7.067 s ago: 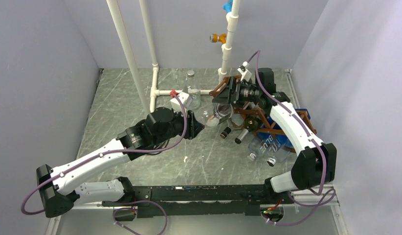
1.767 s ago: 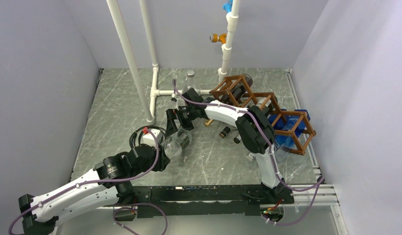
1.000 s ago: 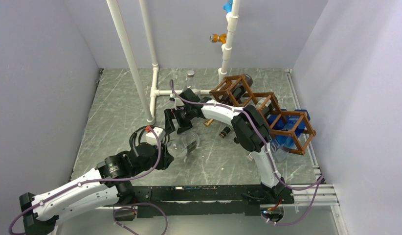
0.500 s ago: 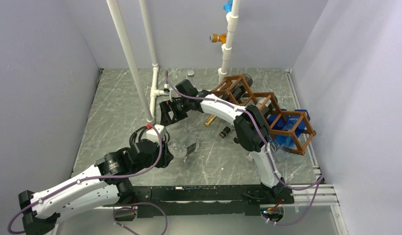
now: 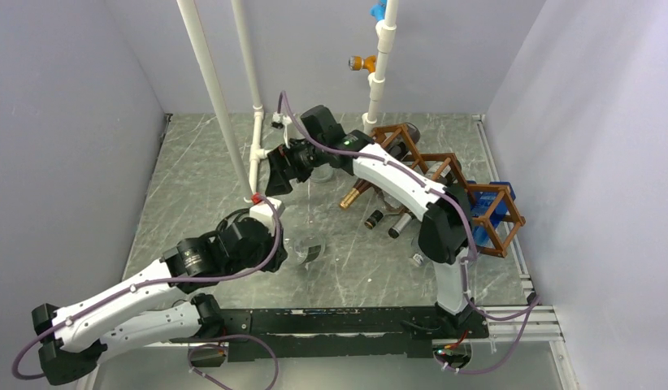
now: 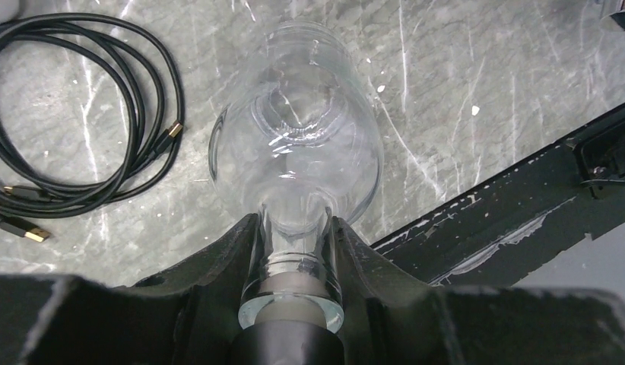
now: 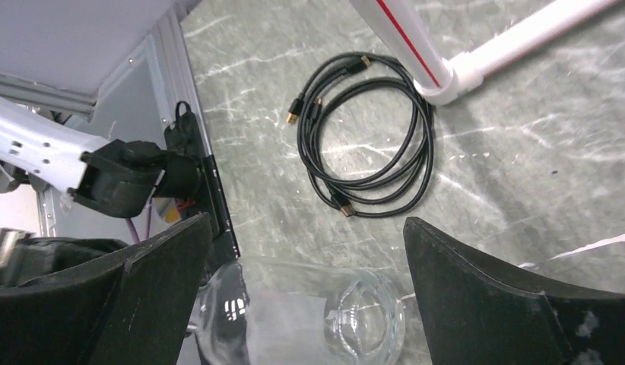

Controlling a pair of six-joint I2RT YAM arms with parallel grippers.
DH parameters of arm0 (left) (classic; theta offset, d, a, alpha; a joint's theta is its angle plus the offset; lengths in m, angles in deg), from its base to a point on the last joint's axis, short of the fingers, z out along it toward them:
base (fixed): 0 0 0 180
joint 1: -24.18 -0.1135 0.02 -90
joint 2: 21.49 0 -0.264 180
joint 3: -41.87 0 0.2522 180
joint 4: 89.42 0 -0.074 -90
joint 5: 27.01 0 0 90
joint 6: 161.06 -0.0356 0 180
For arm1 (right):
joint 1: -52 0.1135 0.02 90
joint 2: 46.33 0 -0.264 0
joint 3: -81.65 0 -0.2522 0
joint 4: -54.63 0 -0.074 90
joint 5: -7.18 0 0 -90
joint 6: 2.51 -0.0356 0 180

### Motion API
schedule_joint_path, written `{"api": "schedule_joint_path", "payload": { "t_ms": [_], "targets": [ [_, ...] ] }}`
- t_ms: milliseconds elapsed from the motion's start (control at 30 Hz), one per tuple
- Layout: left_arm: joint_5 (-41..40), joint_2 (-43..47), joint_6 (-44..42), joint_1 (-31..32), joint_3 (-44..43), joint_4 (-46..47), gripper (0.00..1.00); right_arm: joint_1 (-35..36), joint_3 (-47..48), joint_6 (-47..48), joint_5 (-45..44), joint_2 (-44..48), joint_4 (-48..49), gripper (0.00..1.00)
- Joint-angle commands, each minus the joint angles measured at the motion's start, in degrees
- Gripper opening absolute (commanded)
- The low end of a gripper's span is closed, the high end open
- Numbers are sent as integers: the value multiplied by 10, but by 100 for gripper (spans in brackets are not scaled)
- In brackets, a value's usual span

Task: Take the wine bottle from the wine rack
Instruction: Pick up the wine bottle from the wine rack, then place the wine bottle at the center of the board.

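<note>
A clear glass wine bottle (image 5: 303, 250) lies low over the table, well to the left of the reddish-brown wine rack (image 5: 489, 188). My left gripper (image 5: 284, 248) is shut on its neck (image 6: 294, 236). The bottle's body (image 6: 298, 144) points away from the wrist, and the fingers (image 6: 235, 255) press both sides of the neck. My right gripper (image 5: 274, 175) hangs open farther back near the white pipes, with nothing held. In the right wrist view the bottle (image 7: 309, 312) lies below the right gripper (image 7: 308, 228), apart from it.
Other bottles stay in the rack, a gold-capped neck (image 5: 353, 196) and dark necks (image 5: 374, 218) poking out. White pipes (image 5: 213, 97) rise at the back left and centre. A coiled black cable (image 7: 370, 129) lies on the table. A black rail (image 6: 522, 213) runs along the front edge.
The right gripper, open throughout, has drawn back and up from the bottle toward the far pipes. The left gripper still grips the neck and has brought the bottle lower and slightly nearer the front.
</note>
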Motion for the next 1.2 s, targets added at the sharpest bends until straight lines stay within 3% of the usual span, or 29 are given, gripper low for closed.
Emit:
{"api": "schedule_joint_path", "payload": {
  "t_ms": [0,267,500,833,1167],
  "targets": [
    [-28,-18,-32,-4,-64,27,0,-8,45,38,-16,58,-32,100],
    [-1,-99,-79,-30,-131,2,0,-30,59,101,-32,125,-76,100],
    [9,-179,-114,-50,-208,-32,0,-91,43,138,-21,196,-84,100],
    [16,-284,-162,-80,-297,-54,0,-175,-28,220,83,303,-95,100],
    [14,-352,-204,-119,-356,-20,0,-290,-125,228,164,413,-79,100]
  ]
}}
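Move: Off to the right hand's right, about 25 cm away and 5 cm farther out, the gold-necked wine bottle lies in the wine rack, some 13 cm lower. A black-capped neck pokes out 24 cm right and 5 cm nearer the base. The left hand already holds a clear bottle by its neck; the standing clear bottle is roughly 23 cm ahead and 10 cm right of it, the cable coil 6 cm ahead and 5 cm left. Rising first and then sweeping rightward, the empty right hand climbs about 18 cm and travels some 21 cm back to the wine rack, rolling about 30 degrees, fingers staying wide open, to hang high above the gold-necked bottle's neck end. Meanwhile the left keeps its grip on the clear bottle's neck and carries it forward 8 cm and slightly right towards the standing bottle, tipping the fingers more steeply down. ##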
